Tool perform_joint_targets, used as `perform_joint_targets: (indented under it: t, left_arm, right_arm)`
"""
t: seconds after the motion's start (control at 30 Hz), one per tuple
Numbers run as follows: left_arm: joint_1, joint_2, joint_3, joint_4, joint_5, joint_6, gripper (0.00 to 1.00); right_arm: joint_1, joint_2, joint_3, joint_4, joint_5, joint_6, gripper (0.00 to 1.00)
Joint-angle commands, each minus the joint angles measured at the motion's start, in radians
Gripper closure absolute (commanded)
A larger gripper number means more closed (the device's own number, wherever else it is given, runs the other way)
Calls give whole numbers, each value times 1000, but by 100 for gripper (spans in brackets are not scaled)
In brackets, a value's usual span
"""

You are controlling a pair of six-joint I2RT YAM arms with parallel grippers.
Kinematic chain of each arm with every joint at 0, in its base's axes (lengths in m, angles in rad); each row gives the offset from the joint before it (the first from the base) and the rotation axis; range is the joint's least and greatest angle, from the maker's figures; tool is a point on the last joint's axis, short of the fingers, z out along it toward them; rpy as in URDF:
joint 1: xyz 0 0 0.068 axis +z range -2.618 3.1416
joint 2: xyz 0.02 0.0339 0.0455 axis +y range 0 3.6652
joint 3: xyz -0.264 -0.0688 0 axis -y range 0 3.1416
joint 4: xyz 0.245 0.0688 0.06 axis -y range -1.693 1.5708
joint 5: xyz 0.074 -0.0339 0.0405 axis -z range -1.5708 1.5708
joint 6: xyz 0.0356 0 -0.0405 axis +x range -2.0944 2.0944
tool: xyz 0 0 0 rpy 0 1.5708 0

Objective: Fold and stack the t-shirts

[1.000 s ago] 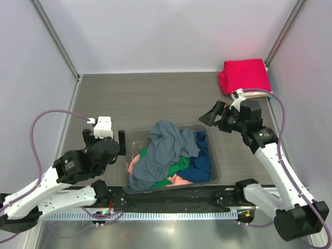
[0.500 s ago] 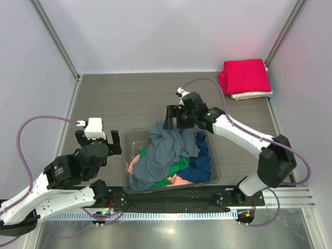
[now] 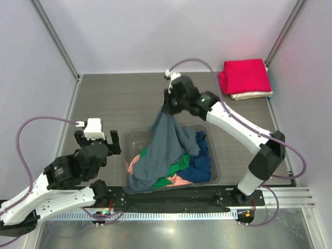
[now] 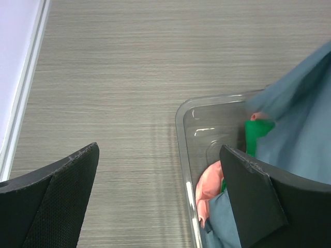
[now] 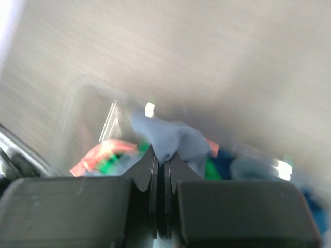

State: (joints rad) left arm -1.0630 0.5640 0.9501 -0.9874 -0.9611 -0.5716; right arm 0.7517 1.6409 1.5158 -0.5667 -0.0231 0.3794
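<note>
A slate grey-blue t-shirt [image 3: 162,148] is stretched up out of the clear bin [image 3: 203,127], its top pinched in my right gripper [image 3: 167,107], which is shut on it above the bin's far edge. The wrist view shows the cloth [image 5: 170,138] clamped between the closed jaws [image 5: 161,157]. Green [image 3: 175,167], navy [image 3: 199,165] and salmon-pink [image 3: 134,162] t-shirts lie under it in the bin. A folded red t-shirt [image 3: 245,75] rests on a cream one [image 3: 252,95] at the back right. My left gripper [image 3: 98,142] hangs open just left of the bin, holding nothing [image 4: 158,181].
The bin's far left corner [image 4: 182,134] lies between my left fingers in the wrist view, with pink cloth [image 4: 209,188] inside it. Bare wood-grain table [image 3: 119,98] stretches behind and left of the bin. Walls close in on three sides.
My right arm swung from the right side over the bin, shut on the grey-blue t-shirt and lifted its top up and back. The left arm shifted slightly lower left, still open.
</note>
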Motion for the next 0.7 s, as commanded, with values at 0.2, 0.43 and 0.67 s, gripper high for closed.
perform_joint_targets:
  t: [0.2,0.43,0.67]
  left_arm:
    - [116,226,22,-28,160,-99,0]
    - [337,272,-14,32,401,-85,0]
    - [446,382,-91,114,539,-164,0]
  right_arm:
    - [0,-281,529,-59,492,-232,99]
    - [-2,-604,229,31,897,-347,99]
    - [0,-773,-21,-5,865,-248,99]
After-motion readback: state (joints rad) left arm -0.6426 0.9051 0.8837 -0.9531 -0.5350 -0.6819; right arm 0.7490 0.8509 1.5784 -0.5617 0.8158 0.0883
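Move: The clear table right of the bin, where the shirt is being taken, lies about 33 cm right of the right hand, 5 cm back and 21 cm below. The grey t-shirt's bulk sits straight back from that hand by 13 cm and some 12 cm below; the blue shirt is about 15 cm back and 15 cm right. The red folded stack is roughly 24 cm ahead and 36 cm right. From the left hand the grey t-shirt is level and some 27 cm right, 16 cm lower. Fast and steeply up, then sweeping right and somewhat back while still climbing, the right hand hauls the already pinched grey t-shirt out of the bin, reaching about 34 cm up before easing down 5 cm, some 29 cm to the right in all. Its fingers stay shut, tipping up about 50 degrees and swinging clockwise. The left hand, open, sinks roughly 10 cm beside the bin, its fingers tilting down. ##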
